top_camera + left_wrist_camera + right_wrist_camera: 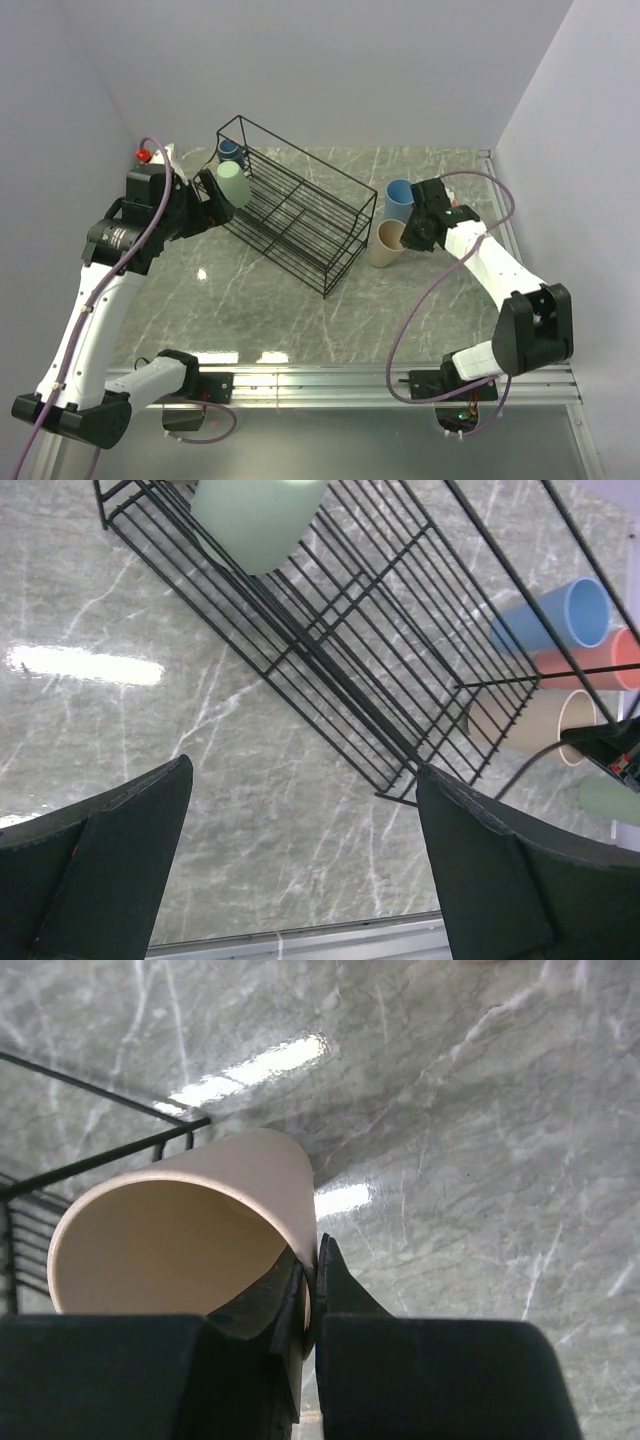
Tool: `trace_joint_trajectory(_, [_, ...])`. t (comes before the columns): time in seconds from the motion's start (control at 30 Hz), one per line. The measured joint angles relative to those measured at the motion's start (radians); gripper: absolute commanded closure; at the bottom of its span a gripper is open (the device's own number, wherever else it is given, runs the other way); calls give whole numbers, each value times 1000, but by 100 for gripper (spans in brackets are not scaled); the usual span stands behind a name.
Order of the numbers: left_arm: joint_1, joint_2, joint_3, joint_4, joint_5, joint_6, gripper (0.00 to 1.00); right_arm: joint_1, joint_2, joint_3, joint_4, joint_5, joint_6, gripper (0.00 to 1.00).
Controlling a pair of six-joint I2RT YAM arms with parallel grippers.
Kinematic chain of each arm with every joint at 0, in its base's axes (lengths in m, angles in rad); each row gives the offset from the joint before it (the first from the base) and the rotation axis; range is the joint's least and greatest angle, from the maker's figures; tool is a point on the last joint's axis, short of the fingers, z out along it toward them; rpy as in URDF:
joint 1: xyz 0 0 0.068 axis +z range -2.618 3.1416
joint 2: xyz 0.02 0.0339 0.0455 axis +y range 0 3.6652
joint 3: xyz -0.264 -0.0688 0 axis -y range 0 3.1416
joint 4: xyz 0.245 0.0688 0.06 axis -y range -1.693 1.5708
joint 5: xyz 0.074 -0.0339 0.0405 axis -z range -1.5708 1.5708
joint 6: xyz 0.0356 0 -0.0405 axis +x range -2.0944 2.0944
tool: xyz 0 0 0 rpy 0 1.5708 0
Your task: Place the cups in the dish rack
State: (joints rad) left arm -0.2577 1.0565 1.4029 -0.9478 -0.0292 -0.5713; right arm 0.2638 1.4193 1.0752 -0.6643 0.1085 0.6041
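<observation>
The black wire dish rack [300, 215] lies diagonally across the table and also shows in the left wrist view [400, 650]. A pale-green cup [233, 185] stands inside its left end [258, 520]. A dark navy mug [231, 152] sits at the rack's far left end; I cannot tell whether it is inside. My left gripper [208, 203] is open and empty beside the green cup [300, 775]. My right gripper [407, 235] is shut on the rim of a beige cup [386, 243] by the rack's right end, one finger inside [312, 1260]. A blue cup [399, 198] stands behind it.
In the left wrist view, a salmon-pink cup [590, 660] sits between the blue cup [560, 615] and the beige cup [540, 725], and a second pale-green cup [610, 800] shows at the right edge. A red fitting [144, 155] is on my left arm. Walls enclose the table.
</observation>
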Motion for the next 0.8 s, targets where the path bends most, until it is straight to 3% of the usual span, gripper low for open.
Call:
trace_joint_trajectory(0.2, [0, -23, 0, 36, 75, -29, 1, 0, -155, 48, -85, 17, 1, 100])
trace_joint_trajectory(0.37, [0, -66, -72, 214, 272, -98, 0, 0, -320, 212, -156, 7, 12, 100])
trace_joint_trajectory(0.57, [0, -105, -303, 638, 570, -324, 1, 0, -437, 342, -95, -210, 89, 100])
trace_joint_trajectory(0.8, [-21, -60, -436, 1117, 739, -623, 1, 3, -505, 132, 250, -576, 358, 100])
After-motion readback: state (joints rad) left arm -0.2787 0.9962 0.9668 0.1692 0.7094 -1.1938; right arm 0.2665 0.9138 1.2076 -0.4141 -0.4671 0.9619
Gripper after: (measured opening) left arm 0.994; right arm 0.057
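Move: The right gripper is already shut on the right wall of the standing tan cup; the cup's middle is about 4 cm left and 5 cm below. The left gripper, where this cup goes, is roughly 40 cm left, 5 cm back and 20 cm up. The blue cup stands some 9 cm ahead and 1 cm left, the dish rack's middle 25 cm left and 7 cm ahead. From the empty left hand, the tan cup is about 36 cm right, 5 cm ahead and 25 cm below. Lift the tan cup nearly 30 cm straight off the table with the right gripper, keeping the pinch on its wall, then bring it left and back towards the left gripper while tipping the wrist up and rolling it until the cup's bottom points left. Meanwhile carry the open left gripper about 13 cm right and also up, swinging its fingers round to face the cup. ##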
